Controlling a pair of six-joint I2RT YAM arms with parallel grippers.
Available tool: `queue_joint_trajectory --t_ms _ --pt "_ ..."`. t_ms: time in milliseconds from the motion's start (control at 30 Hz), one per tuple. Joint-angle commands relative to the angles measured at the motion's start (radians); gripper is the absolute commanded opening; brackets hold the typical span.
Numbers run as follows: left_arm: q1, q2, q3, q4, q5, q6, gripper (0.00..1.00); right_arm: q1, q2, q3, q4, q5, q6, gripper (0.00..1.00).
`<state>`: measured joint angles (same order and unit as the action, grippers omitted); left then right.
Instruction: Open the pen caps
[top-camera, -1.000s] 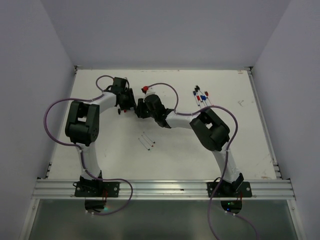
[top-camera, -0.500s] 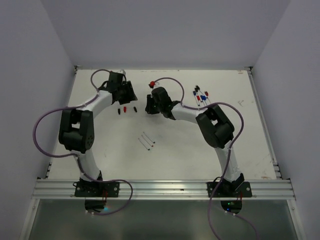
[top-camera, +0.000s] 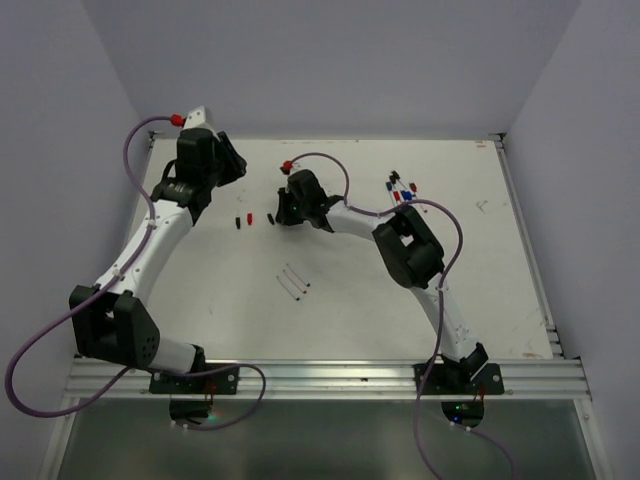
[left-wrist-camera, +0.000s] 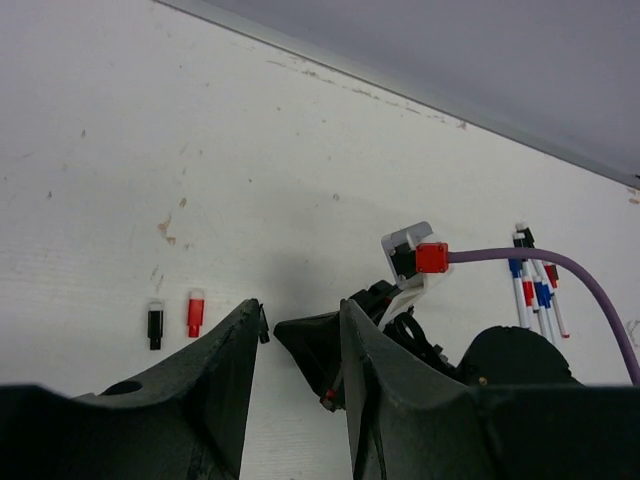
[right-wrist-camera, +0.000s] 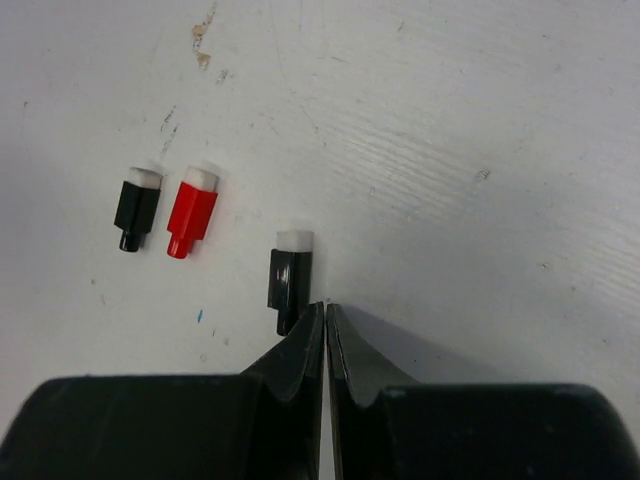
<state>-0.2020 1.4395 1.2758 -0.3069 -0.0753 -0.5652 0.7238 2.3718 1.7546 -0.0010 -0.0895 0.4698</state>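
Three pen caps lie loose on the white table: a black cap (right-wrist-camera: 137, 208), a red cap (right-wrist-camera: 192, 218) and another black cap (right-wrist-camera: 290, 275). The third lies right beside the tips of my right gripper (right-wrist-camera: 326, 310), which is shut with nothing in it. From above, the caps (top-camera: 251, 218) sit just left of the right gripper (top-camera: 288, 208). My left gripper (left-wrist-camera: 300, 310) hangs high over the table's far left, open and empty (top-camera: 205, 165). Three bare pens (top-camera: 293, 283) lie mid-table. Several capped pens (top-camera: 400, 190) lie at the far right.
The table's metal rim (top-camera: 320, 137) and the pale walls close in the far and side edges. The right arm's purple cable (left-wrist-camera: 540, 262) loops from its red knob (left-wrist-camera: 431, 257) over the table near the capped pens (left-wrist-camera: 535, 290).
My left arm has lifted and swung back to the far left corner, away from the right gripper. The right gripper has closed and shifted slightly left beside the caps.
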Motion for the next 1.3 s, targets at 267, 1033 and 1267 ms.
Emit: queue_joint_trajectory --t_ms 267,1033,1267 --pt "0.009 -0.042 -0.038 0.008 0.006 -0.005 0.42 0.035 0.11 0.197 -0.034 -0.153 0.032 0.08" --pt "0.007 -0.056 -0.102 0.095 0.109 -0.009 0.43 -0.064 -0.299 -0.199 0.004 0.086 -0.078 0.2" --pt "-0.016 -0.01 -0.155 0.213 0.204 -0.036 0.43 -0.259 -0.31 -0.049 -0.332 0.26 -0.189 0.73"
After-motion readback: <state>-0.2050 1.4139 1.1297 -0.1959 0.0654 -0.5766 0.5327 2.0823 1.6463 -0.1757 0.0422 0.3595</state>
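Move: The loose black cap by the right hand's shut tips lies about 3 cm to their left, 1 cm ahead and 2 cm below. The red cap stands about 6 cm farther left of that cap and level with it; another black cap lies roughly 12 cm left of the hand, neither ahead nor back. From the raised left hand, the loose black cap is some 5 cm right, 1 cm ahead and 23 cm down. Leftward and low over the table, with a slight drift back, the right hand goes about 7 cm on nearly shut fingers, pushing the loose black cap along towards the red cap and turning roughly 10 degrees counter-clockwise. It then reverses fast to the right, some 20 cm, rising and reaching forward towards the capped pens as its fingers open wide. The empty left hand sinks a little and edges right late on. ##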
